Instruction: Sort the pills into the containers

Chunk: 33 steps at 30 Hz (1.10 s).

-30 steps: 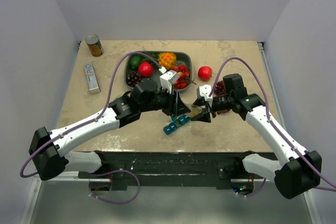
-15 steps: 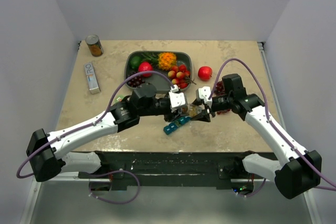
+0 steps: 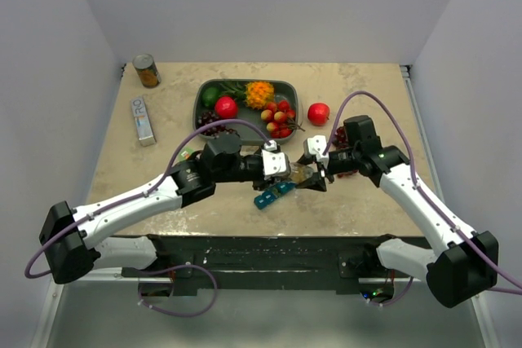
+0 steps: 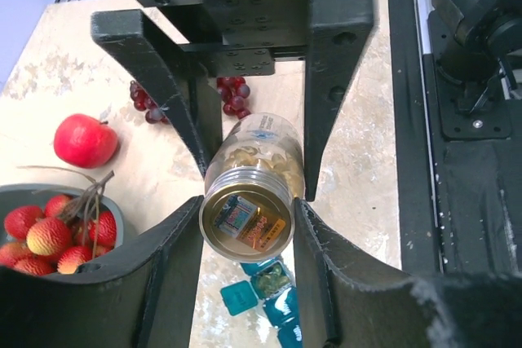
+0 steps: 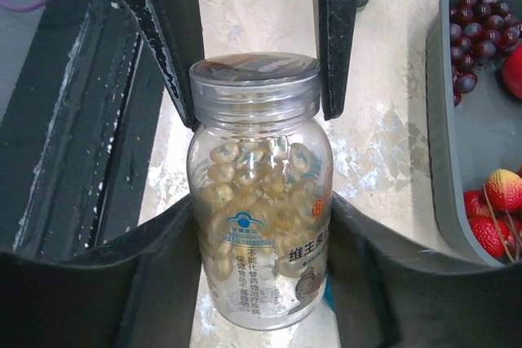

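A clear bottle [image 5: 261, 226] full of yellowish pills lies level above the table, with my right gripper [image 5: 261, 230] shut on its body. In the top view the bottle [image 3: 302, 173] hangs between the two arms. My left gripper [image 4: 247, 218] faces the bottle end-on. Its pads press on both sides of the cap [image 4: 247, 226], which is on the bottle. Right under the bottle the teal containers strip [image 4: 281, 307] lies on the table. One compartment is open, its lid [image 4: 242, 297] folded out, and yellow-green pills [image 4: 273, 280] show inside. From above the strip [image 3: 273, 193] lies slanted.
A dark grey tray [image 3: 197, 112] of fruit stands behind the grippers. A red apple [image 3: 318, 112] and dark grapes [image 3: 341, 134] lie to its right. A tin can [image 3: 147, 71] and a white box [image 3: 143, 120] sit at the far left, and a small green bottle [image 3: 186, 153] lies by my left arm.
My left gripper turned in place at the bottle, its jaws now round the cap. The right arm and bottle stayed put.
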### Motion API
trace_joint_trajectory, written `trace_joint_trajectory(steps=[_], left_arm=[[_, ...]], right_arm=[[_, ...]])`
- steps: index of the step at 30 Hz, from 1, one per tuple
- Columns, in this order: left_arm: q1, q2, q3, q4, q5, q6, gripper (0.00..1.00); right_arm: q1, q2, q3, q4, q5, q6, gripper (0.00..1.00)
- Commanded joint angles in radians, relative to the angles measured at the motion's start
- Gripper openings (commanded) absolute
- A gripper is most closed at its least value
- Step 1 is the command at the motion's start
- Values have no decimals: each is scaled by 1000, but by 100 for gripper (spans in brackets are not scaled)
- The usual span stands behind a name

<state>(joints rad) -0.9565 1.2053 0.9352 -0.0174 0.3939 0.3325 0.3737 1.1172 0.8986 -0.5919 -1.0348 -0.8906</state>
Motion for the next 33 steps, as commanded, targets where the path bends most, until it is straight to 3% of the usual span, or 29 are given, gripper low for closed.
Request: trace_joint_trajectory(steps=[1,3,8,12,16,20,27,30,33], left_arm=[[5,-44,-29,-18,-21,-59,0],[18,-59,-36,-51,-42,-101,0],[48,-93,-58,-165,-162,-165,0],[103,-115,-59,-326,-268,-263,0],[156,-119,-59,-470,-528,-427,0],[179,-96,-32,-598,-662,-535,0],[231,-53,31,-710,-665,-667,0],[265,-42,5,-711,-636,-746,0],[268,-61,-51,-704,-716,-850,0]], right_arm=[[-10,-8,10,1,-24,68,69],[-10,-16,11,-5,-24,65,84],[-25,-31,19,-31,-22,42,97],[-42,-46,23,-34,4,38,99],[-59,-54,17,-2,33,71,99],[-62,-48,13,26,58,97,99],[-65,-43,8,50,79,127,99],[-68,-45,3,64,85,140,99],[-70,-43,-4,89,97,165,99]])
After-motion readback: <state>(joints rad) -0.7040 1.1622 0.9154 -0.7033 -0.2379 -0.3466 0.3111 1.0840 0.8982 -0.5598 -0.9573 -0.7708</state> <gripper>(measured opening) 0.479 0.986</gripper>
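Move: The jar lies between the two grippers, left fingers on its lid, right fingers round its body. It is bound for the bare table some 21 cm left of the left hand, 5 cm ahead and 21 cm down. The green bottle stands about 8 cm beyond that spot to the left and 5 cm farther out; the pill organizer lies almost under the left hand, 2 cm ahead. From the right hand, that bare spot is roughly 26 cm left, 5 cm ahead. Open the right gripper wide to free the jar's body, then ease it about 2 cm right and 2 cm forward. Keep the left fingers pinched on the lid and carry the jar some 20 cm left while sinking about 12 cm, drifting a little forward, away from the right gripper towards the bare table beside the green bottle; swing the wrist counter-clockwise and tip the fingers steeply down. ##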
